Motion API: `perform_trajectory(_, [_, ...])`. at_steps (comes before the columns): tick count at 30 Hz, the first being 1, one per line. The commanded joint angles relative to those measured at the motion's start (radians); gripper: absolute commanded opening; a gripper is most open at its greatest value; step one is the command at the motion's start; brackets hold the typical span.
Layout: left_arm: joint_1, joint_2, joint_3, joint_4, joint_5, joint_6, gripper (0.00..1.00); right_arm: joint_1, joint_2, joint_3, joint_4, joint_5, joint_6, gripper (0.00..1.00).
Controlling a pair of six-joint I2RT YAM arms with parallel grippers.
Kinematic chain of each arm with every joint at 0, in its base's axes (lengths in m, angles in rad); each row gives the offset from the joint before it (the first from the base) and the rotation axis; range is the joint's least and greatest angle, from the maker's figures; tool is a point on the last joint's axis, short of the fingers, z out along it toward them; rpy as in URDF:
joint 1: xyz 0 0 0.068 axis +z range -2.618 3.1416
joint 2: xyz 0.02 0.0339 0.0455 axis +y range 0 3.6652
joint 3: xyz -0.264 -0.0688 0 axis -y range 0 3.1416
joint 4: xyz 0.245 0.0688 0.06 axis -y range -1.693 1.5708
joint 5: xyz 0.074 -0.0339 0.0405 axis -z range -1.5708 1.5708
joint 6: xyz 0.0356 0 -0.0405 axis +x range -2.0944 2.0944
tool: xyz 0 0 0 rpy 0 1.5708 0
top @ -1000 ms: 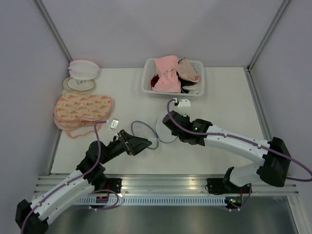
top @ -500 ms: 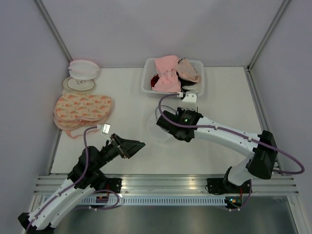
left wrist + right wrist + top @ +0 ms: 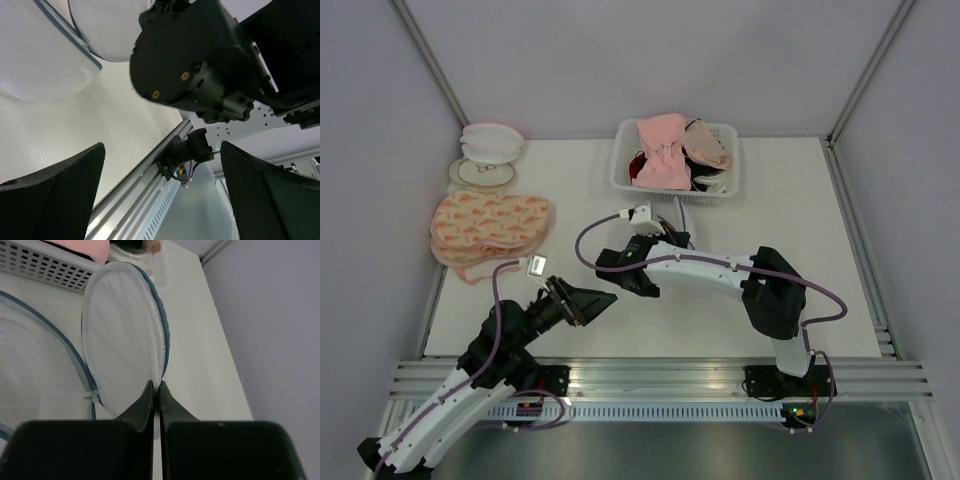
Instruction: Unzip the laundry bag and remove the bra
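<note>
The laundry bag is unzipped into two white mesh halves with a dark zipper rim. One half (image 3: 125, 325) stands lifted, and my right gripper (image 3: 156, 387) is shut on its rim. The other half (image 3: 35, 370) hangs to its left. From above, only a thin edge of the bag (image 3: 684, 214) shows beside the right gripper (image 3: 670, 238). No garment shows inside either half. The beige bra (image 3: 706, 146) lies in the white basket (image 3: 620, 178). My left gripper (image 3: 606, 297) hangs open and holds nothing, left of the bag, its fingers (image 3: 55, 195) wide apart.
The basket at the back also holds a pink garment with a bow (image 3: 662, 150) and dark items. Flat pink-orange patterned bags (image 3: 490, 222) and white-and-pink discs (image 3: 488, 142) lie at the far left. The right arm's forearm (image 3: 720, 270) stretches across the middle of the table.
The right arm has folded inward and its wrist has swung left, taking the bag's rim with it. The left arm drew back from the bag a second ago and has since held still.
</note>
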State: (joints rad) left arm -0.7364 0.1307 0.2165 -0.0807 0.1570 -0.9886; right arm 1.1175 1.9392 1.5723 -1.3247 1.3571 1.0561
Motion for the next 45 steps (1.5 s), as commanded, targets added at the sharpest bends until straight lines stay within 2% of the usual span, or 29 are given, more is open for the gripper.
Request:
perform_trajectory(1, [0.003,-0.035,0.052,-0.040,-0.033,0.033,1.00,0.031,0.043,0.080,-0.133,0.114,-0.030,0.00])
perform_trajectory(10, [0.003,-0.184,0.173,-0.261,-0.190,0.074,0.99,0.114,0.084,0.078,-0.130,0.211,-0.042,0.00])
perform_trajectory(21, [0.003,-0.186,0.337,-0.415,-0.440,0.107,0.99,0.264,0.053,-0.144,-0.131,0.411,0.084,0.00])
perform_trajectory(27, [0.003,-0.186,0.354,-0.424,-0.473,0.122,1.00,0.387,0.085,-0.201,-0.133,0.514,0.093,0.00])
perform_trajectory(32, [0.003,-0.184,0.339,-0.422,-0.473,0.110,1.00,0.485,0.156,-0.198,-0.134,0.520,0.093,0.00])
perform_trajectory(33, [0.003,-0.184,0.337,-0.422,-0.471,0.107,1.00,0.498,0.161,-0.193,-0.136,0.517,0.096,0.03])
perform_trajectory(34, [0.003,-0.184,0.337,-0.424,-0.473,0.105,1.00,0.521,0.162,-0.187,-0.134,0.511,0.100,0.11])
perform_trajectory(35, [0.003,-0.184,0.339,-0.422,-0.473,0.105,1.00,0.530,0.147,-0.186,-0.134,0.493,0.107,0.29])
perform_trajectory(36, [0.003,-0.183,0.339,-0.424,-0.470,0.107,1.00,0.541,0.133,-0.186,-0.134,0.484,0.117,0.41])
perform_trajectory(37, [0.003,-0.183,0.340,-0.422,-0.467,0.107,1.00,0.542,0.112,-0.190,-0.134,0.476,0.125,0.61])
perform_trajectory(38, [0.003,-0.183,0.342,-0.422,-0.462,0.107,1.00,0.545,0.087,-0.190,-0.134,0.467,0.134,0.97])
perform_trajectory(45, [0.003,-0.184,0.334,-0.426,-0.452,0.097,1.00,0.623,-0.221,-0.187,-0.131,0.374,0.197,0.98])
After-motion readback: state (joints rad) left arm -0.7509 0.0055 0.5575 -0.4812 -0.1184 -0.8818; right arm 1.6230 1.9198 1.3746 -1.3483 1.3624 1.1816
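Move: The right hand holds the laundry bag by its edge; the table spot for it lies about 6 cm back and 12 cm to the left, some 17 cm below. The basket is about 24 cm ahead and 1 cm left, 13 cm lower, with the pink cloth in it 26 cm ahead and 5 cm left. From the left hand the bag's spot is about 8 cm ahead, 5 cm right and 18 cm down. Right hand draws the bag back some 12 cm, left and down, lets go, rises; left hand retreats up-left. ##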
